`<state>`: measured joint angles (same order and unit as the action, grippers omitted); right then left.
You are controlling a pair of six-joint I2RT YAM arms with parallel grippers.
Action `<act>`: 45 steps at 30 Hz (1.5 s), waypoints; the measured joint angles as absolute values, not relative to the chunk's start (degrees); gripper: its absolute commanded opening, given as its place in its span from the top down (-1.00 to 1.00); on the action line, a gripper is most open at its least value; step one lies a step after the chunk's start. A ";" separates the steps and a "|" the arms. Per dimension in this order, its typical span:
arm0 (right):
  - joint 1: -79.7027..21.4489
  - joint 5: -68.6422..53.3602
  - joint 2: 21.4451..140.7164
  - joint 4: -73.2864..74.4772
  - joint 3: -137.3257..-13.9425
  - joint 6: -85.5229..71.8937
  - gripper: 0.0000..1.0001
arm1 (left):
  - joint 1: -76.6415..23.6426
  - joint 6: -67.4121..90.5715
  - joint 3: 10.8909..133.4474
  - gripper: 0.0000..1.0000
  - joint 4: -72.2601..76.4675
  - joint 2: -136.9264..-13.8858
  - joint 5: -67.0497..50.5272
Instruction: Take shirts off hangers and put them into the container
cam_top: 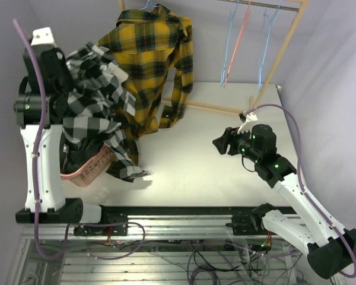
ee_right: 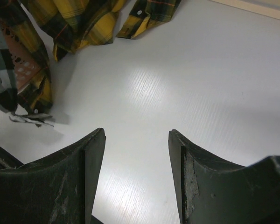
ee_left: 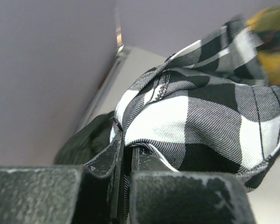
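Note:
The black-and-white checked shirt [cam_top: 95,101] hangs bunched from my raised left arm, its lower end trailing over the salmon-pink container [cam_top: 89,172] at the table's left. In the left wrist view my left gripper [ee_left: 126,147] is shut on a fold of that shirt [ee_left: 200,112]. The yellow-and-black plaid shirt [cam_top: 154,65] still hangs on a light blue hanger [cam_top: 147,6], its tail touching the table. My right gripper [cam_top: 219,142] hovers open over the table's right-middle, pointing left, and nothing lies between its fingers [ee_right: 136,135].
Three bare hangers, two light blue [cam_top: 228,41] and one pink-red [cam_top: 240,35], hang on the wooden rack [cam_top: 285,47] at the back right. The rack's base bar [cam_top: 213,108] lies across the far table. A dark garment [ee_left: 84,144] lies under the checked shirt.

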<state>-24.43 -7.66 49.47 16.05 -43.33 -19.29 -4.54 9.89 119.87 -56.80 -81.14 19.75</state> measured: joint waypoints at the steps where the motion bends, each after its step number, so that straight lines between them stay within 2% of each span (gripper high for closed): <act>1: -24.43 -7.77 49.47 15.97 -43.31 -19.29 -0.13 | -1.74 10.39 115.87 0.86 -54.98 -78.87 19.97; 6: -24.43 -8.91 49.87 15.00 -43.00 -19.20 -0.13 | 4.19 12.38 95.18 0.86 -51.09 -68.40 20.29; 12: -24.43 -9.52 50.26 15.03 -42.98 -18.57 -0.14 | 4.78 13.56 76.90 0.86 -45.95 -66.98 19.62; 15: -24.43 -9.65 50.26 15.00 -42.94 -18.55 -0.14 | 4.78 13.80 69.23 0.86 -45.43 -66.94 24.71; 17: -24.43 -9.74 50.30 14.90 -42.94 -18.52 -0.13 | 4.78 14.98 67.96 0.81 -45.65 -67.48 29.82; 21: -24.43 -10.04 50.98 14.79 -42.94 -18.48 -0.14 | 5.06 21.61 68.60 0.86 -47.24 -68.77 40.86; 25: -24.43 -10.13 51.68 14.52 -42.72 -18.44 -0.14 | 7.55 28.12 72.34 0.86 -50.78 -72.34 47.07; 32: -24.43 -10.76 52.47 13.58 -42.00 -18.50 -0.14 | 10.52 31.16 71.72 0.86 -50.98 -76.44 45.56; 39: -24.43 -10.98 52.93 13.02 -41.93 -18.50 -0.14 | 9.85 30.85 62.70 0.86 -48.42 -84.27 43.18; 45: -24.43 -11.44 54.39 12.51 -41.65 -18.90 -0.14 | 8.03 33.26 66.08 0.86 -52.56 -95.77 47.05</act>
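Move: The left hand holds the black-and-white shirt high above the container, whose middle is about 8 cm back, 2 cm to the left and 36 cm below. The dark shirt already in it lies about 7 cm back, 3 cm left and 32 cm down. The yellow shirt hangs some 12 cm ahead and 24 cm to the right, its middle 20 cm lower. From the idle right hand the container is about 48 cm left, level ahead, 12 cm lower. Still pinching the black-and-white shirt in shut fingers, the left hand lowers it into the container in two drops, about 36 cm in all. Between them it swings left and somewhat back, turning some 45 degrees counter-clockwise, then sinks again as the fingers tip steeply down at the container's left side. Meanwhile the right hand, open and empty, settles a couple of centimetres. ##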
